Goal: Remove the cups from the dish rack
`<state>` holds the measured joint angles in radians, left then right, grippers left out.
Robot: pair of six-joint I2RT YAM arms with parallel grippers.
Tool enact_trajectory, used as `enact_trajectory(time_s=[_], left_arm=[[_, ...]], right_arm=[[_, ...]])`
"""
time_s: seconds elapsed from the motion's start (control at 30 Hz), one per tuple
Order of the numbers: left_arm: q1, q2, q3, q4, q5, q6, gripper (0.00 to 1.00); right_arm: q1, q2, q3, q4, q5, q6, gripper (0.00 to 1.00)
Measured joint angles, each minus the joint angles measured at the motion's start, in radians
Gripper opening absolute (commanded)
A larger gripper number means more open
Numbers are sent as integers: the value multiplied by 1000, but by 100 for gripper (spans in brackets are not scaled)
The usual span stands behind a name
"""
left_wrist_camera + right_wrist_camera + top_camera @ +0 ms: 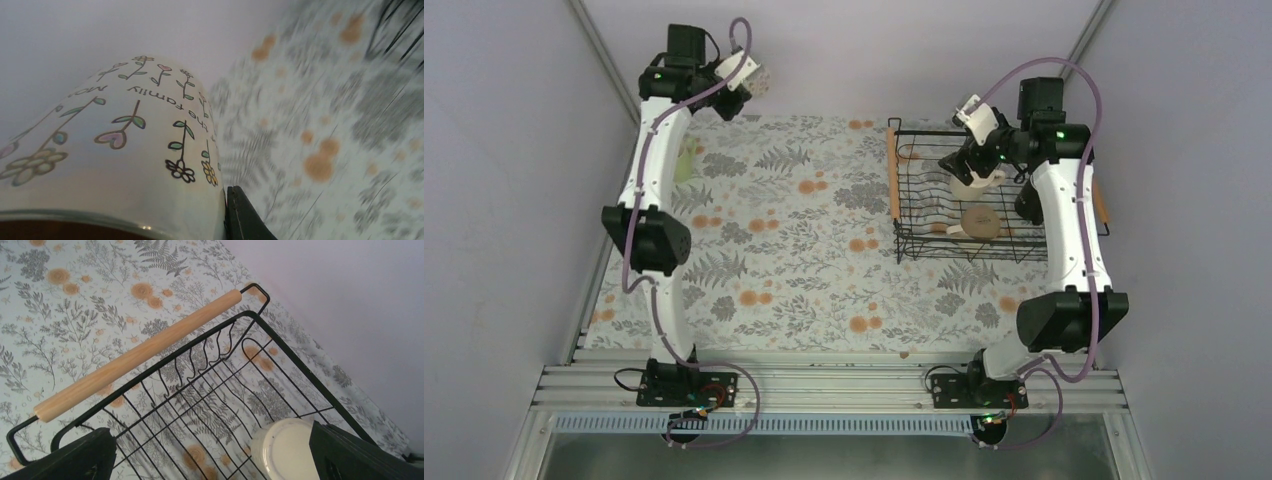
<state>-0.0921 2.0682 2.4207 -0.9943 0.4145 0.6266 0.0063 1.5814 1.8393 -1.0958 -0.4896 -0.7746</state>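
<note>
My left gripper (740, 84) is raised over the table's far left corner, shut on the patterned white cup (752, 73). In the left wrist view this cup (115, 145), printed with flowers and hearts, fills the left side, with one black finger (245, 217) pressed against its wall. The black wire dish rack (921, 133) stands at the far right. My right gripper (212, 460) hangs open above it, and a cream cup (285, 450), bottom up, sits below its right finger (360, 455). A beige cup (980, 222) lies near the rack's front. A pale green cup (686, 162) stands on the cloth beside the left arm.
A floral cloth (824, 260) covers the table. The rack's wooden bar handle (135, 355) runs along its left side, with another (1102, 205) on its right. Grey walls close in the back and both sides.
</note>
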Motion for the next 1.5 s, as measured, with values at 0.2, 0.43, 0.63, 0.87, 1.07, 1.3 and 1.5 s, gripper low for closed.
enact_trajectory(time_s=[0.2,0.43,0.63,0.87,1.07,1.3,1.5], left_arm=[[19,169,55,-141,-250,127,2],[24,187,59,-227,-385,254,2],[7,243,86,-296,-436,317,2],[-23,353,89,-359,-465,345,2],[-50,411,89,-391,-482,364,2],[-61,416,89,-387,-508,383,2],[-64,426,91,-386,-539,392,4]], right_arm=[[-1,-38,-47,-30,42,-45,100],[-2,-50,-95,-53,79,-71,100],[-2,-70,-105,-54,81,-73,100],[-2,-91,-136,-53,82,-74,100],[-2,-103,-184,-48,84,-75,100],[-3,-126,-237,-40,85,-86,100],[-3,-126,-237,-24,85,-90,100]])
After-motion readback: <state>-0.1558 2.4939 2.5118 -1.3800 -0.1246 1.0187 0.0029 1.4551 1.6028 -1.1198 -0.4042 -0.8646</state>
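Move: The left hand's flowered cup is bound for bare table about 34 cm below, 1 cm back and 6 cm left; the green cup stands level with the hand, 22 cm left and 30 cm down. From the right hand the brown cup lies 1 cm back, 9 cm right; the cream cup 9 cm ahead, 8 cm right; the black cup 3 cm ahead, 20 cm right; all roughly 26 cm below. Left hand lowers the held flowered cup about 25 cm, turning it upright; open right sinks back towards brown cup. ##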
